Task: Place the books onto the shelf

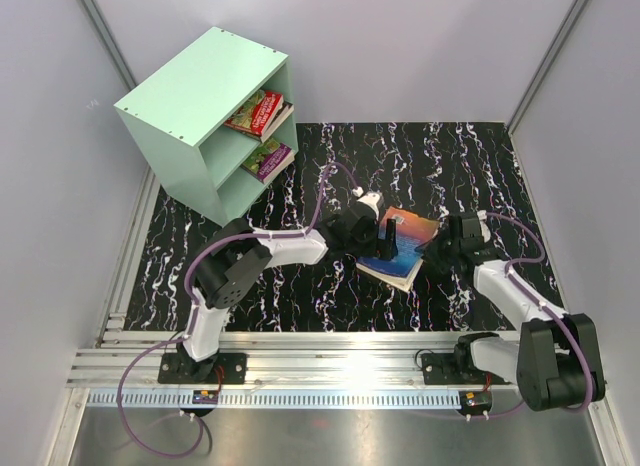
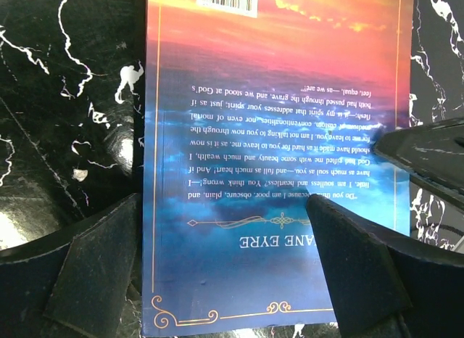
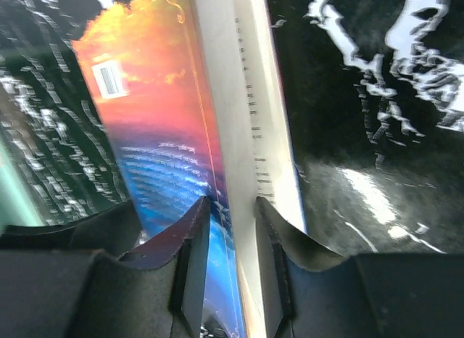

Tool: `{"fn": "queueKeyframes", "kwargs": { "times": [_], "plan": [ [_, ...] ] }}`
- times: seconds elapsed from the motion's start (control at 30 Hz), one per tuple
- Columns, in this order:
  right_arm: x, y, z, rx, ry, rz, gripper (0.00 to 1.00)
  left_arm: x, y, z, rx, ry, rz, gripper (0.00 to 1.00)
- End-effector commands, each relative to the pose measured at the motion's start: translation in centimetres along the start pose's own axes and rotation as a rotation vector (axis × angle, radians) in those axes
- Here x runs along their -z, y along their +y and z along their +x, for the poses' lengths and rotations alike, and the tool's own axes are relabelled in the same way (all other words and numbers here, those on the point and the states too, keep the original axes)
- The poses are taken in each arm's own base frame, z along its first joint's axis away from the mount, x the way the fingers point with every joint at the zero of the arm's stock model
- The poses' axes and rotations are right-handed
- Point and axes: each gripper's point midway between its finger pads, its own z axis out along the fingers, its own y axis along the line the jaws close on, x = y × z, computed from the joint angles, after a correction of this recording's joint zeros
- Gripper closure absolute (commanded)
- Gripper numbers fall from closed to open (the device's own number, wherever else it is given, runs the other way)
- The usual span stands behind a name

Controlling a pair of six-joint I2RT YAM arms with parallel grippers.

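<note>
A blue book with an orange sunset cover (image 1: pixel 400 248) lies near the mat's middle, its back cover up. My right gripper (image 1: pixel 437 248) holds its right edge. In the right wrist view the two fingers (image 3: pixel 232 207) press the cover (image 3: pixel 167 120) on one side and the pale page block on the other. My left gripper (image 1: pixel 365 221) is at the book's left side, open wide. In its wrist view one finger is beside the book's left edge and the other over its cover, without touching it. The mint-green shelf (image 1: pixel 190 96) stands at the back left, with a red book (image 1: pixel 258 111) in its upper compartment and a purple-and-green book (image 1: pixel 266 158) in its lower one.
A black marbled mat (image 1: pixel 250 286) covers the table. Grey walls close in on the left, right and back. A metal rail (image 1: pixel 330 361) runs along the near edge under both arm bases.
</note>
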Motion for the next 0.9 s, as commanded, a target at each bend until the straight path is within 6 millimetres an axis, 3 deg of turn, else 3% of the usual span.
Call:
{"fn": "queueKeyframes", "kwargs": {
  "times": [0.0, 0.17, 0.27, 0.57, 0.73, 0.77, 0.87],
  "plan": [
    [2.9, 9.9, 0.6, -0.008, 0.054, -0.41, 0.69, 1.0, -5.7, 2.1, 0.031, 0.068, 0.221, 0.05],
    [1.8, 10.2, 1.5, -0.011, 0.089, -0.467, 0.71, 1.2, -5.7, 2.0, 0.047, 0.069, 0.243, 0.05],
    [1.5, 10.4, 2.0, -0.011, 0.093, -0.501, 0.77, 1.5, -5.6, 1.7, 0.05, 0.065, 0.252, 0.05],
    [-0.9, 9.4, 4.2, 0.031, 0.191, -0.466, 0.78, 2.2, -4.8, 1.6, 0.07, 0.058, 0.272, 0.05],
    [-1.6, 9.3, 6.2, 0.055, 0.263, -0.494, 0.71, 2.3, -4.3, 1.7, 0.08, 0.062, 0.272, 0.05],
    [-1.7, 9.2, 6.8, 0.063, 0.276, -0.494, 0.65, 2.3, -4.1, 1.9, 0.083, 0.066, 0.271, 0.05],
    [-1.5, 9.0, 7.4, 0.079, 0.285, -0.501, 0.59, 2.3, -3.5, 2.0, 0.084, 0.066, 0.267, 0.05]
  ]
}}
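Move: The blue Jane Eyre book lies under the open left gripper, its middle about 3 cm to the right and 2 cm below. The right gripper already pinches its right edge, the middle some 7 cm to its left, 3 cm lower. The purple book in the shelf's lower compartment lies about 19 cm ahead and 38 cm left of the right gripper, at nearly its height; the red book stands roughly 14 cm above the purple one. Keep the right gripper pinched on the book's right edge and carry that side forward about 8 cm and some 4 cm left, rising slightly at first, while the fingertips tip up about 20 degrees to point farther forward. Late on, ease the wide-open left gripper about 2 cm left beside the book's left edge, still near the table. ##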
